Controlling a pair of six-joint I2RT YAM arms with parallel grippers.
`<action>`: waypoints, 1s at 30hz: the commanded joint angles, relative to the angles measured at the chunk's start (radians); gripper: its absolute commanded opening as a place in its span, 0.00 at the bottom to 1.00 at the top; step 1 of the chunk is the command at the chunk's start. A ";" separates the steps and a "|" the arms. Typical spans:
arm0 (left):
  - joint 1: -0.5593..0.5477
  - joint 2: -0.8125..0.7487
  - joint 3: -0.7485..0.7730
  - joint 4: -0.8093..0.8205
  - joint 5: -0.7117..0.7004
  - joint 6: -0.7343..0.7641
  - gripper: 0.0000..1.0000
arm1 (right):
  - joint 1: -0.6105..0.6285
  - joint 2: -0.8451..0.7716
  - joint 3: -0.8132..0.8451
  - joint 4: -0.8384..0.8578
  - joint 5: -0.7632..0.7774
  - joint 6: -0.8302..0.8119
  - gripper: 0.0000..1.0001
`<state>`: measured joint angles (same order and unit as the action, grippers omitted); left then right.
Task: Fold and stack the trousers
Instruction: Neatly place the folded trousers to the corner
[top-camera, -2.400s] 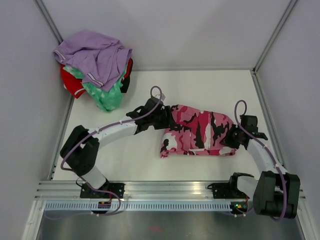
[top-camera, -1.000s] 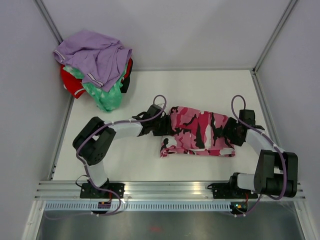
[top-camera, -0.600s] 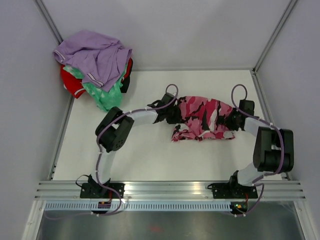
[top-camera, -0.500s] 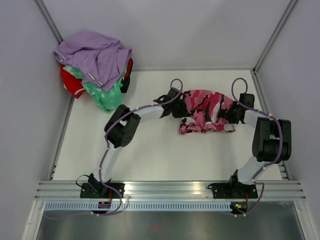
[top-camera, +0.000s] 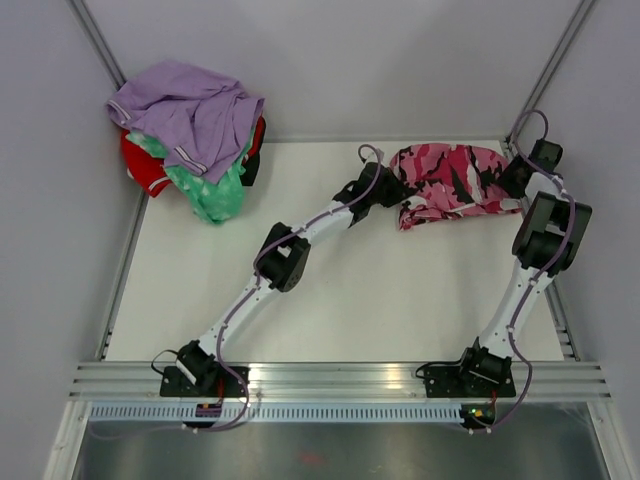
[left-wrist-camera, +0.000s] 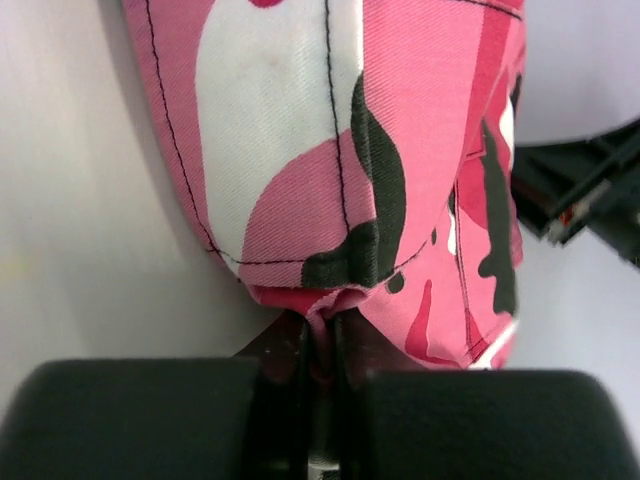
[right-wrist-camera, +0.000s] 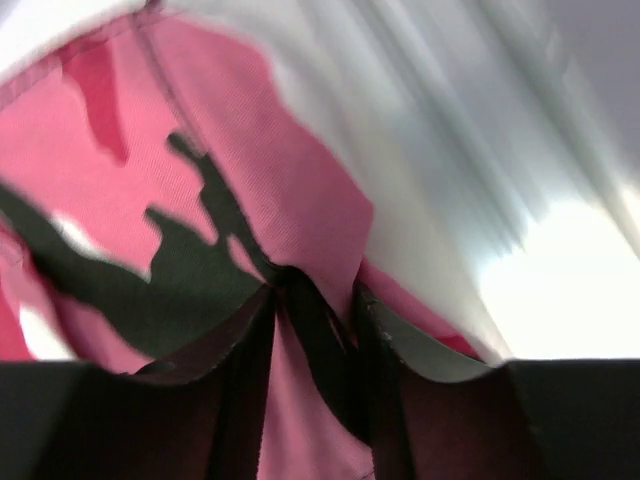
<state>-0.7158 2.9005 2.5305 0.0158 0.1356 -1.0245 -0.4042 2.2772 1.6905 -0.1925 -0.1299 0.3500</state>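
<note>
The trousers (top-camera: 450, 178), pink camouflage cloth bunched into a folded bundle, lie between my two grippers at the table's back right corner. My left gripper (top-camera: 396, 190) is shut on the bundle's left end; in the left wrist view a pinch of hem (left-wrist-camera: 322, 305) is squeezed between the jaws. My right gripper (top-camera: 510, 180) holds the right end, and in the right wrist view a fold of pink and black cloth (right-wrist-camera: 310, 300) sits clamped between its fingers (right-wrist-camera: 400, 350). Both arms are stretched far out.
A heap of other clothes lies at the back left: a lavender garment (top-camera: 190, 110) over green (top-camera: 215, 192) and red (top-camera: 140, 165) ones. The white table (top-camera: 330, 290) is walled on three sides, with a metal post (top-camera: 548, 70) close to the right wrist.
Both arms have stretched away from me and to the right, carrying the trousers from the table's middle to the back right corner. The bundle has bunched up narrower.
</note>
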 joint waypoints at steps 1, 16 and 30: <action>0.021 0.020 0.050 0.108 -0.059 -0.023 0.14 | -0.008 0.109 0.230 -0.145 0.013 -0.121 0.48; 0.139 -0.637 -0.324 -0.276 0.036 0.483 0.83 | 0.185 -0.511 0.016 -0.153 -0.267 -0.125 0.97; 0.153 -1.980 -1.381 -0.688 -0.258 0.686 1.00 | 0.206 -1.491 -0.704 -0.152 -0.353 0.040 0.98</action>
<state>-0.5667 1.0096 1.2766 -0.4744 -0.0509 -0.3904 -0.1982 0.8417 1.0702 -0.2584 -0.4454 0.3683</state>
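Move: At the far right of the table, the folded trousers are pinched at both ends: their middle is about 17 cm to the left hand's right and 2 cm farther out, and some 16 cm left of the right hand, level with it, both roughly 2 cm down. The table's far right corner lies about 13 cm ahead of the right hand and 2 cm left. The clothes pile stands some 65 cm to the left hand's left, 8 cm farther out and somewhat higher. Letting go of both ends of the trousers, the two grippers spread wide while easing about 3 cm farther forward, then lift clear and sweep up, left and back. The left hand rises some 33 cm and ends 35 cm left, towards the clothes pile; the right climbs about as high, pulling away from the corner. Both wrists tip fingers-up, the right by roughly 45 degrees while also swinging counter-clockwise. ##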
